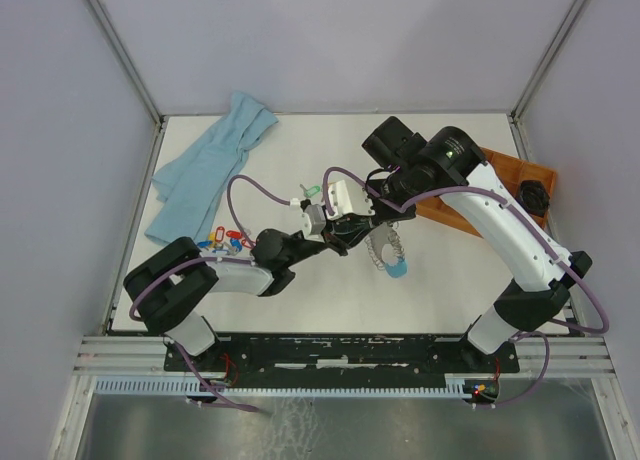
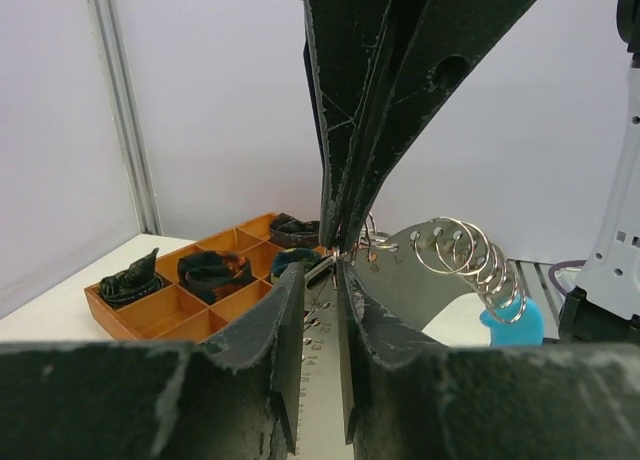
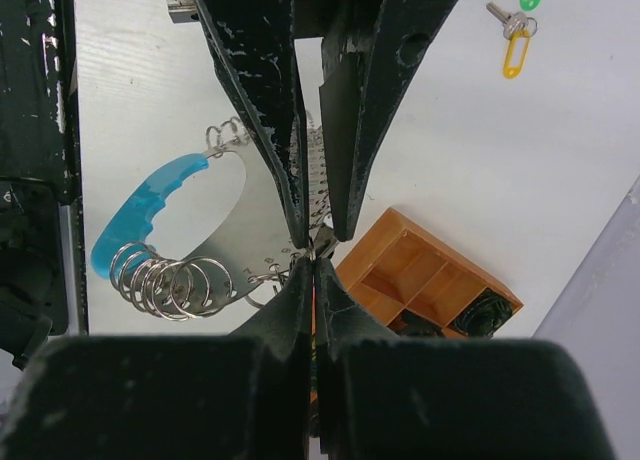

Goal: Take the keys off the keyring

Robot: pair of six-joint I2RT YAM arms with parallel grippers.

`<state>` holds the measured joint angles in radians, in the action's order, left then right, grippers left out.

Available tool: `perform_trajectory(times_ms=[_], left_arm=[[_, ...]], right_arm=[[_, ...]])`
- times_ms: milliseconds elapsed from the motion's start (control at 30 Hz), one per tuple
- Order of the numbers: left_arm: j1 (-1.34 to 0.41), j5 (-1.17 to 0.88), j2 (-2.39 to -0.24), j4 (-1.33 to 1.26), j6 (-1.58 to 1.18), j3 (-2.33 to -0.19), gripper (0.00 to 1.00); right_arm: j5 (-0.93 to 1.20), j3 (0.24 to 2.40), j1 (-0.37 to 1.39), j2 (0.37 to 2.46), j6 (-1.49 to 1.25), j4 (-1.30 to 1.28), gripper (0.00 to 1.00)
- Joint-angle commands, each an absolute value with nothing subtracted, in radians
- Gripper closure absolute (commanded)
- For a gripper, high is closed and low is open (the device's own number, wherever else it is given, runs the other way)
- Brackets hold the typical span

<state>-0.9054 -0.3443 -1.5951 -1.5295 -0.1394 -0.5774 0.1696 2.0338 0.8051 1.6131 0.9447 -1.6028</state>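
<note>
The keyring (image 1: pixel 388 248) is a flat silver plate (image 3: pixel 250 210) with numbered holes, a light blue grip (image 3: pixel 135 215) and several split rings (image 2: pixel 470 255). It hangs over the table's middle. My right gripper (image 3: pixel 315 265) is shut on its edge, its tips (image 2: pixel 340 242) coming down from above in the left wrist view. My left gripper (image 2: pixel 318 270) faces it tip to tip; its jaws stand a narrow gap apart around a small silver key (image 3: pixel 326 242) at the plate's edge. Both grippers meet in the top view (image 1: pixel 345 228). Loose keys with green and yellow tags (image 3: pixel 515 25) lie on the table.
A wooden compartment tray (image 1: pixel 500 170) with dark items sits at the right, just behind the grippers (image 2: pixel 130 315). A light blue cloth (image 1: pixel 210 165) lies at the back left. Red- and blue-tagged keys (image 1: pixel 228 238) lie beside the left arm.
</note>
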Motion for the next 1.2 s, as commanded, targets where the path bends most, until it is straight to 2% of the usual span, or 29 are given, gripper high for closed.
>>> perform_trajectory(times_ms=[0,167,267,300,500,633,767,967,1167], left_arm=[[-0.909,-0.366,-1.607,-1.672,-0.099,-0.619,0.76],[-0.909,-0.384,-1.613,-1.672,-0.107,-0.628,0.82],[-0.909,-0.401,-1.612,-1.658,-0.106,-0.635,0.95],[-0.909,-0.403,-1.612,-1.653,-0.104,-0.635,0.97],[-0.907,-0.399,-1.585,-1.648,-0.088,-0.617,0.97],[-0.906,-0.379,-1.552,-1.648,-0.075,-0.59,0.97],[-0.902,-0.371,-1.522,-1.648,-0.074,-0.567,0.97],[-0.894,-0.376,-1.486,-1.648,-0.081,-0.54,0.97],[-0.886,-0.42,-1.432,-1.647,-0.098,-0.496,0.97]], right_arm=[[0.198,2.069,0.811,1.591,0.955,-1.76,0.99],[0.204,2.07,0.811,1.589,0.956,-1.761,0.99],[0.206,2.068,0.811,1.587,0.956,-1.759,0.99],[0.207,2.067,0.812,1.586,0.956,-1.758,0.99],[0.213,2.058,0.81,1.576,0.948,-1.752,0.98],[0.23,2.04,0.803,1.548,0.936,-1.727,0.81],[0.298,2.044,0.757,1.528,0.939,-1.718,0.69],[0.452,2.062,0.643,1.502,0.969,-1.719,0.58],[0.623,1.895,0.529,1.399,0.98,-1.547,0.52]])
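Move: The keyring hangs from the right hand's shut fingers, the coils at their tips; its middle lies about 3 cm back, 1 cm right and 4 cm below both the left and the right hand point. From the left hand, the yellow-tagged key lies roughly 18 cm ahead and 10 cm left, the green tag about 18 cm ahead and 14 cm left, and the sorting tray some 18 cm ahead and 24 cm right, all about 27 cm lower. Easing barely half a centimetre right, the left hand closes its part-open fingers and pinches the coils at the top of the keyring. The right fingers then open and let go, that hand backing off about 4 cm up and to the right while it tilts some 15 degrees, tips swinging left. Still shut on the keyring, the left hand draws back and left about 3 cm, rising slightly. ##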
